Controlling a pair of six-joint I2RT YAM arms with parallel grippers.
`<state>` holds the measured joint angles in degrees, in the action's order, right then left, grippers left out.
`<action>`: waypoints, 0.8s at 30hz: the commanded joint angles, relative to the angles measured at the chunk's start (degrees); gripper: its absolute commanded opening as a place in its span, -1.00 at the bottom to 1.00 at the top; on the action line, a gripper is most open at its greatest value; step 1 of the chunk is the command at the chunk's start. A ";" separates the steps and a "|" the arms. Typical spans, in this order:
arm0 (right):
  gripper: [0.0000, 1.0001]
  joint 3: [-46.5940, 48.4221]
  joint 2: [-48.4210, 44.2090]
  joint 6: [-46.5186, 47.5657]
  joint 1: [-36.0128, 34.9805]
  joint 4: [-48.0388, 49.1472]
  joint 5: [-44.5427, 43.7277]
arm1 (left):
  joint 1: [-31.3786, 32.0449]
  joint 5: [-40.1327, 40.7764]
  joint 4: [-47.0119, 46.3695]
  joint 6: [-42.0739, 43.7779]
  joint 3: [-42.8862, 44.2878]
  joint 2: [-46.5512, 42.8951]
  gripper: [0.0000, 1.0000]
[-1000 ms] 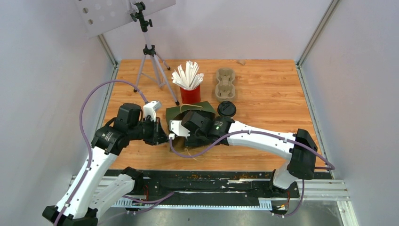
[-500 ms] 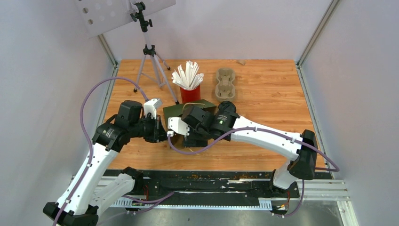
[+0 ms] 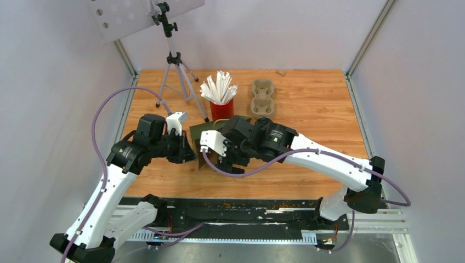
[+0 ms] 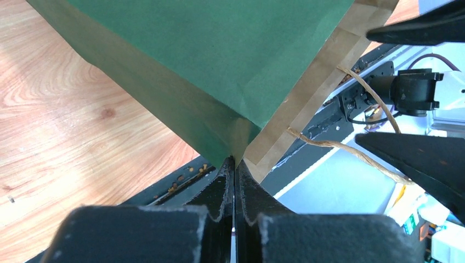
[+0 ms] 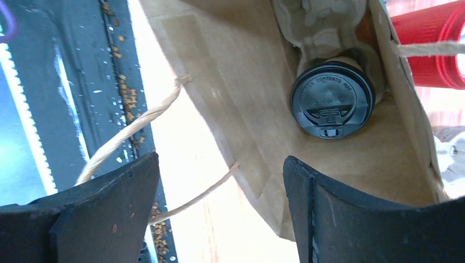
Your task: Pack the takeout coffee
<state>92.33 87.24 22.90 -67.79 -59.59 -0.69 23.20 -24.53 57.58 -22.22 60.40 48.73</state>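
A green paper bag (image 3: 198,133) stands mid-table, with its brown inside showing in the right wrist view. One takeout coffee (image 5: 332,101), a cup with a black lid, sits deep in the bag, in a pulp tray (image 5: 318,19). My left gripper (image 4: 234,164) is shut on the bag's near corner (image 4: 238,139). Over the bag's mouth my right gripper (image 5: 219,164) hangs open, holding nothing, with a twine handle (image 5: 129,134) lying between its fingers. A sliver of a second black lid (image 3: 264,120) shows behind my right wrist.
A red cup of white straws (image 3: 221,107) stands just behind the bag. A beige pulp tray (image 3: 263,97) lies beyond it to the right, and a tripod (image 3: 175,76) stands at the far left. The black base rail (image 3: 247,211) runs along the near edge.
My right gripper has risen over the bag, and its arm now covers most of the lid on the table. The left gripper still pinches the bag.
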 commanded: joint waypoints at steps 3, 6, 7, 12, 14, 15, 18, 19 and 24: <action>0.67 2.63 -4.01 -5.25 0.33 -0.43 7.21 | -0.15 1.94 -0.67 -0.09 1.64 -0.14 -1.00; 0.66 2.22 -4.11 -6.06 0.75 -1.61 7.14 | -0.17 1.44 -1.34 -0.02 2.35 -0.13 -1.00; 0.65 1.93 -4.49 -6.17 0.83 -1.67 6.77 | -0.15 1.47 -1.44 -0.02 2.58 -0.20 -1.00; 0.65 3.45 -7.70 -7.86 2.73 -0.27 7.29 | -0.17 2.45 -0.99 0.48 3.69 0.28 -1.00; 0.65 5.14 -8.41 -8.63 4.18 0.06 8.04 | -0.17 3.00 -0.90 0.66 3.78 0.24 -1.00; 0.65 6.06 -8.69 -9.09 4.91 0.18 7.95 | -0.17 3.30 -0.89 0.87 3.84 0.18 -1.00; 0.64 7.38 -10.26 -10.53 7.12 2.26 7.18 | -0.15 4.26 -0.29 1.61 4.42 0.53 -1.00; 0.64 7.11 -11.04 -11.09 8.02 3.45 7.41 | -0.15 4.53 -0.05 1.83 4.56 0.65 -1.00; 0.65 6.74 -12.61 -14.70 14.38 7.63 6.96 | -0.17 5.43 0.69 2.09 5.72 1.13 -1.00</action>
<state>97.14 76.18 12.58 -57.65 -57.30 6.39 23.20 -20.32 58.33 -21.50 63.05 49.65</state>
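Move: The remaining coffee cup, behind the right forearm, stands some 19 cm ahead of the open right hand, 11 to its right and 17 below. From that hand, the green bag's middle is 7 cm ahead, 5 left and 10 below; the empty carrier is about 35 ahead, 11 right and 20 below. From the left hand, shut on the bag's corner, that cup lies roughly 19 ahead, 27 right and 17 below. Right hand, open, eases back, then climbs about 10 cm off the bag's mouth; left keeps pinching its corner. ##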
